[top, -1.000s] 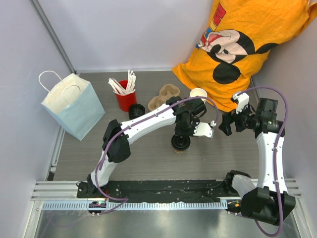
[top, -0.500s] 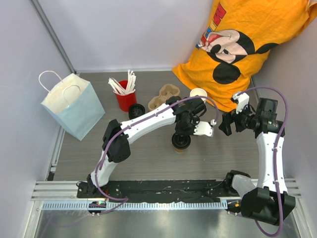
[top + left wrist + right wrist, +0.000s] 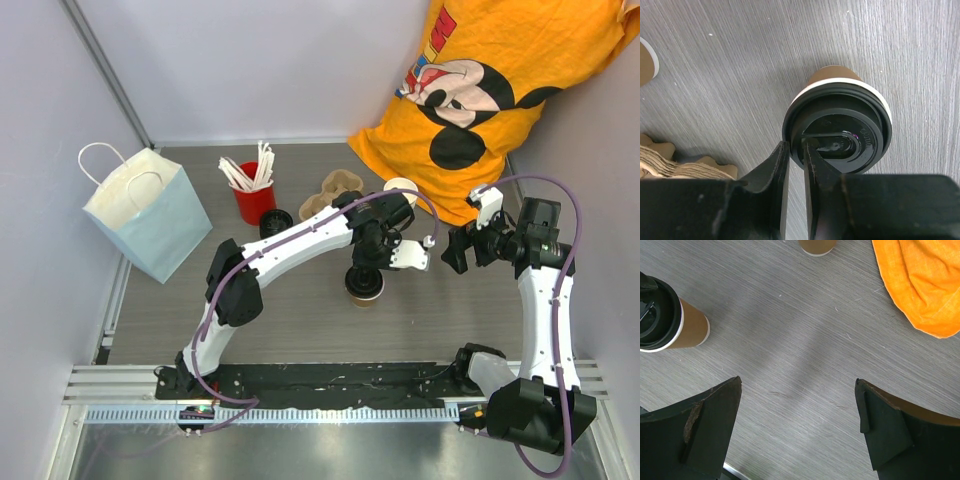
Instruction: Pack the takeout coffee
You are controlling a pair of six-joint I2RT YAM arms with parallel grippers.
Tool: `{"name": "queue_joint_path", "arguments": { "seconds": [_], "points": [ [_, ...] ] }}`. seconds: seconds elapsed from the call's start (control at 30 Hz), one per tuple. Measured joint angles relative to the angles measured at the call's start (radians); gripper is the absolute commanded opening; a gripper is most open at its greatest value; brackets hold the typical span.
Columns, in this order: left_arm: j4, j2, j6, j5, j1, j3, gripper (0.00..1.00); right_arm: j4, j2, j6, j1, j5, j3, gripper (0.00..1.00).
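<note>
The takeout coffee point(image 3: 364, 287), a brown paper cup with a black lid point(image 3: 840, 135), stands upright mid-table. My left gripper point(image 3: 370, 262) hangs right over it, pointing down. Its jaws are a narrow slit apart point(image 3: 796, 146), one finger outside the lid's rim and one on the lid's top, with the rim between them. The cup also shows at the left edge of the right wrist view point(image 3: 687, 329). My right gripper point(image 3: 797, 385) is wide open over bare table to the cup's right, holding nothing; from above it point(image 3: 455, 250) sits further back than the cup.
A lidless paper cup point(image 3: 400, 188) stands by the orange shirt point(image 3: 490, 90). The pulp carrier tray point(image 3: 328, 195), a red cup of white sticks point(image 3: 255, 200) and a loose black lid point(image 3: 276, 222) lie behind. A pale blue paper bag point(image 3: 148, 212) stands at the left.
The left jaws have parted slightly from their tight pinch on the lid's rim, and the left wrist has shifted a little. The cup and the right arm have stayed put.
</note>
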Motion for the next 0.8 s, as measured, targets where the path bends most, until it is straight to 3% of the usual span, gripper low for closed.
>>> {"name": "queue_joint_path", "arguments": {
  "seconds": [0.17, 0.27, 0.5, 0.7, 0.8],
  "points": [
    [0.004, 0.0, -0.003, 0.002, 0.0, 0.0, 0.23, 0.0, -0.005, 0.0, 0.0, 0.0, -0.002, 1.0],
    [0.006, 0.0, -0.004, 0.004, 0.0, 0.0, 0.3, 0.0, -0.007, 0.0, 0.0, -0.001, -0.002, 1.0],
    [0.028, 0.0, -0.062, 0.032, 0.012, 0.025, 0.68, 0.0, -0.007, 0.0, 0.0, -0.001, -0.003, 1.0],
    [0.086, -0.025, -0.134, 0.069, 0.042, 0.041, 0.84, 0.0, -0.007, 0.001, 0.0, -0.008, -0.003, 1.0],
    [0.137, -0.078, -0.199, 0.101, 0.068, 0.005, 0.85, 0.0, -0.006, 0.011, 0.0, -0.03, -0.003, 1.0]
  ]
}}
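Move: Just behind the left fingertips is the lidded coffee cup, its middle about 4 cm back, 1 cm right and 5 cm below the left hand. The cup carrier lies about 16 cm ahead and 8 cm left of that hand, the stacked cups 14 cm ahead and 8 cm right, and the spare lid 11 cm ahead and 20 cm left. From the right hand the lidded cup is some 24 cm left, 6 cm back and 11 cm lower. Coming off the far rim of the black lid, the left hand pauses briefly, then lifts away from the cup by about 5 cm, drifting forward and slightly right. On the way up its nearly shut fingers spread almost fully, while the wrist tilts some 15 degrees so they point more to the right and turns a little counter-clockwise. ##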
